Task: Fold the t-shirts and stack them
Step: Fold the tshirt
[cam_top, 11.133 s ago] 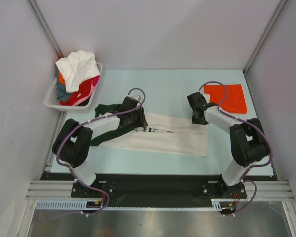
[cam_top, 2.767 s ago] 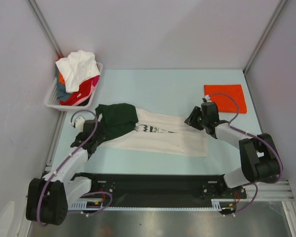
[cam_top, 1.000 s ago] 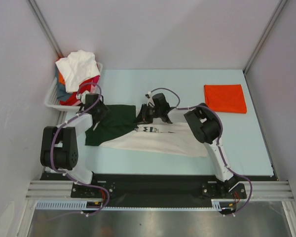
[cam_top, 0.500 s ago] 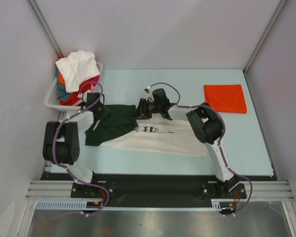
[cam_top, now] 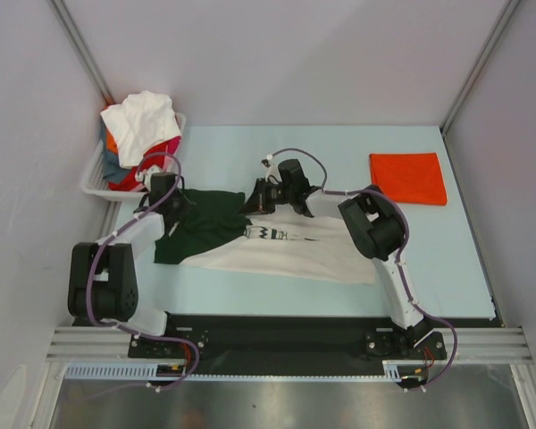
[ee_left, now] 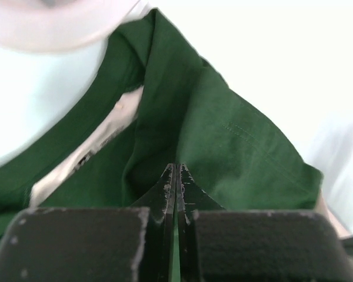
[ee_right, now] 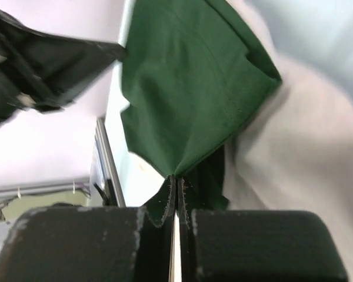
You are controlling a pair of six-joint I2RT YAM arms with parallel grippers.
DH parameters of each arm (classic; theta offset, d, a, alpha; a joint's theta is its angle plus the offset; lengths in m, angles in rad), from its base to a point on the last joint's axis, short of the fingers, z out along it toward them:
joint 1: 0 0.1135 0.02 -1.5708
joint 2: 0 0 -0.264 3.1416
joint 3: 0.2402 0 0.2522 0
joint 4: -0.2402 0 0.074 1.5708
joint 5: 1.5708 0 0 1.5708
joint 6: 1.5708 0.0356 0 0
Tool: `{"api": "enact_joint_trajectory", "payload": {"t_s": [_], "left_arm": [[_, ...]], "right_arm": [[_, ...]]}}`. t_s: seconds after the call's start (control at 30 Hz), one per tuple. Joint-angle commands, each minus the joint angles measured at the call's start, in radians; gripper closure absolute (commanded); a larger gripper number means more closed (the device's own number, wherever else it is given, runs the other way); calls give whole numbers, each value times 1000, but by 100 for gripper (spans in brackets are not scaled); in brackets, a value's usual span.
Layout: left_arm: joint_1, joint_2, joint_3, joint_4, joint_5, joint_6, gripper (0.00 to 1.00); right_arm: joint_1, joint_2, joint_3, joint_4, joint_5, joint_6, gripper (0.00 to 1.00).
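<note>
A cream t-shirt [cam_top: 313,250] with dark green shoulders [cam_top: 205,225] lies spread across the middle of the table. My left gripper [cam_top: 173,206] is at the green part's far left corner. In the left wrist view its jaws [ee_left: 176,169] are shut, pinching green cloth [ee_left: 241,147]. My right gripper [cam_top: 252,200] is at the green part's far right corner. Its jaws [ee_right: 176,178] are shut on a gathered point of green cloth [ee_right: 188,88], with cream cloth [ee_right: 306,158] to the right. A folded orange-red t-shirt [cam_top: 408,177] lies at the back right.
A white slotted basket [cam_top: 96,179] stands at the back left, heaped with white [cam_top: 141,121], red and pink shirts. Grey walls close in the table on three sides. The left arm [ee_right: 35,64] shows in the right wrist view's upper left.
Both grippers have closed on the green cloth at the shirt's far corners. The left arm's elbow has swung down and left; the right gripper has moved well to the left.
</note>
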Motion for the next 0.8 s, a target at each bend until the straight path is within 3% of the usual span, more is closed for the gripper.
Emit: {"api": "enact_joint_trajectory", "payload": {"t_s": [0.0,0.43,0.5,0.57,0.63,0.67,0.7,0.77], "left_arm": [[8,-97,-46,17,-13,12,100],[7,-255,-199,8,78,26,100],[7,-272,-239,17,103,26,99],[7,-280,-276,25,140,25,98],[7,-280,-296,25,146,21,83],[7,-281,-301,16,138,20,58],[7,-286,-302,11,129,17,47],[7,-297,-302,2,125,15,37]], "right_arm": [[12,-79,-65,31,-54,-38,100],[57,-223,-264,-7,-74,-128,97],[63,-237,-272,-59,-71,-167,81],[66,-243,-277,-79,-48,-193,54],[63,-247,-280,-84,-17,-193,44],[63,-245,-274,-84,-13,-190,41],[61,-242,-258,-86,-10,-182,40],[57,-237,-240,-89,9,-175,39]]}}
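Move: Both hands already pinch the folded green part of the t-shirt and take it towards the shirt's near edge, some 16 cm straight back and 4 cm below the left hand, and roughly 16 cm back and 5 cm below the right. From the left hand, the basket stands about 10 cm ahead and 12 cm to the left. From the right hand, the black zigzag print lies about 6 cm back and 5 cm to the right. Still pinching the green fold, both hands draw it straight back towards the shirt's near edge by about 8 cm; the left first lifts a centimetre and then sinks some 4 cm, while the right dips about 2 cm at the start, then rises slightly and slides a little to its right. As they reach the end of the pull, both sets of fingers open to over half and let go of the cloth, the right hand having swung about 10 degrees counter-clockwise. ##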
